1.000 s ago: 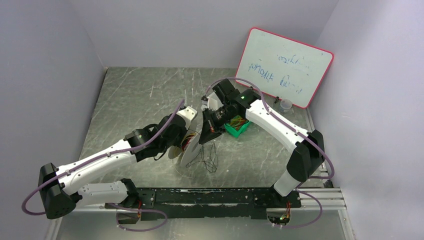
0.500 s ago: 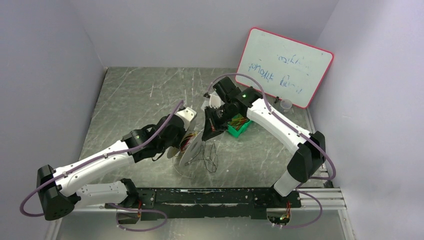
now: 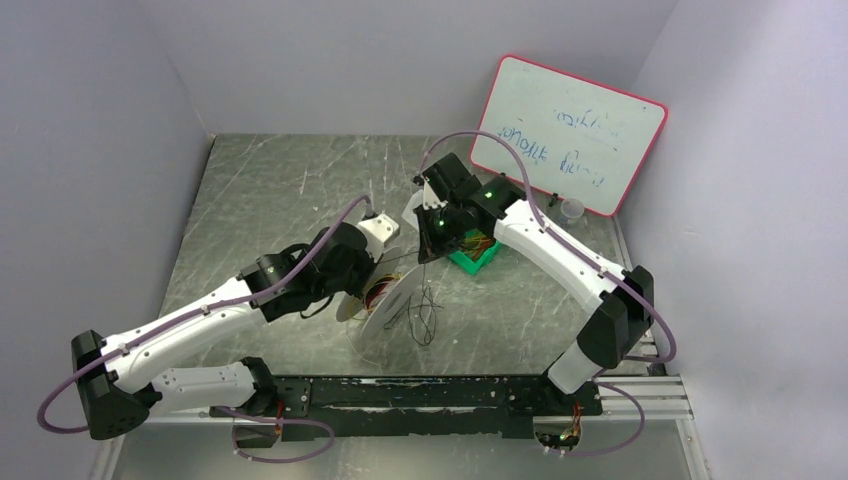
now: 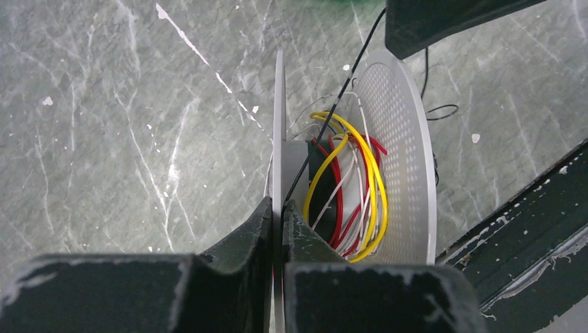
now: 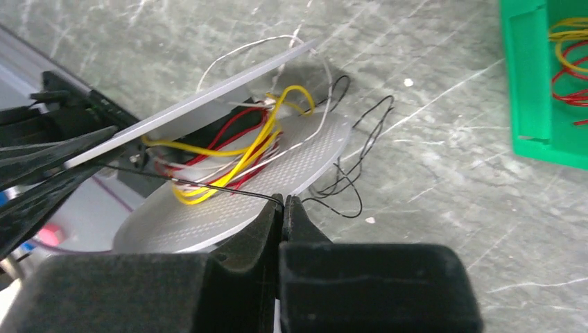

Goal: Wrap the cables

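A white two-flanged spool (image 3: 385, 305) stands tilted on the table, with yellow, red and white cables (image 4: 367, 166) wound on its core. My left gripper (image 4: 278, 208) is shut on the thin solid flange (image 4: 279, 125); the perforated flange (image 4: 402, 159) is to its right. My right gripper (image 5: 283, 201) is shut on a black cable (image 5: 208, 184) that runs taut from the left gripper's fingertips to the right's. The rest of that black cable (image 5: 353, 173) lies in loose loops on the table beside the spool. In the top view the right gripper (image 3: 432, 248) hangs just behind the spool.
A green bin (image 3: 472, 256) holding more yellow and red cables (image 5: 565, 41) sits right of the spool. A red-framed whiteboard (image 3: 567, 135) leans at the back right with a small clear cup (image 3: 572, 208) before it. The black rail (image 4: 527, 236) marks the table's near edge.
My right gripper has drawn back from the spool with the black cable, pulling it taut. The left arm has shifted slightly back, still holding the spool.
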`<state>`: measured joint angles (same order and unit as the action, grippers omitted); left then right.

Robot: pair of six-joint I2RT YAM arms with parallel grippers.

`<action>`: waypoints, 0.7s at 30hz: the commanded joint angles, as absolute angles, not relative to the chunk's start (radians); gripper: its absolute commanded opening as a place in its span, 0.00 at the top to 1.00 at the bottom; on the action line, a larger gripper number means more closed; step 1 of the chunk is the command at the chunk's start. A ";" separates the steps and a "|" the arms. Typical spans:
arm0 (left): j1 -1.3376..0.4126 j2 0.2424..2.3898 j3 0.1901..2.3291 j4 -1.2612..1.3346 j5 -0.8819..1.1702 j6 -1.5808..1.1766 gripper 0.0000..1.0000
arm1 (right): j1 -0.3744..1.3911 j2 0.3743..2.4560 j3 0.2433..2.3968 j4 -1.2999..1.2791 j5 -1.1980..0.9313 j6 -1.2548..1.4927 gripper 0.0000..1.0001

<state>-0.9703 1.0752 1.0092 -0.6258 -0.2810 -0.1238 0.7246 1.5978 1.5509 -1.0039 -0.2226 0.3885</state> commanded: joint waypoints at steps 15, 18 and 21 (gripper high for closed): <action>-0.962 1.024 1.178 -0.818 -0.365 -0.166 0.93 | 0.683 1.413 1.257 -0.758 0.201 0.292 0.69; -0.957 1.048 1.207 -0.839 -0.390 -0.188 0.93 | 0.680 1.382 1.237 -0.736 0.176 0.281 0.60; -0.927 1.083 1.257 -0.855 -0.374 -0.203 0.93 | 0.672 1.341 1.211 -0.704 0.129 0.282 0.55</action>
<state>-0.9581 1.0546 1.1694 -0.8585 -0.3481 -0.1677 0.6834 1.4059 1.2377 -0.7757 0.1467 0.2939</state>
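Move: The right hand grips the black cable, stretched from the left hand's hold on the spool; the spool's middle lies about 9 cm left, 5 cm back and 5 cm below. The green bin is some 8 cm ahead, 12 cm right and 18 cm down, its clear tray 17 cm ahead and 4 cm right; loose cable loops lie 6 cm back, straight below. From the left hand the bin is about 11 cm ahead, 23 cm right and 19 cm down. The right fingers let go of the black cable, opening to nearly half, while that hand goes about 8 cm right, 4 cm forward and 4 cm down, rising slightly at the end, towards the green bin; its wrist turns so the fingertips swing forward. The left fingers keep pinching the spool's flange and the cable, carrying the spool up and left, a few centimetres each. ##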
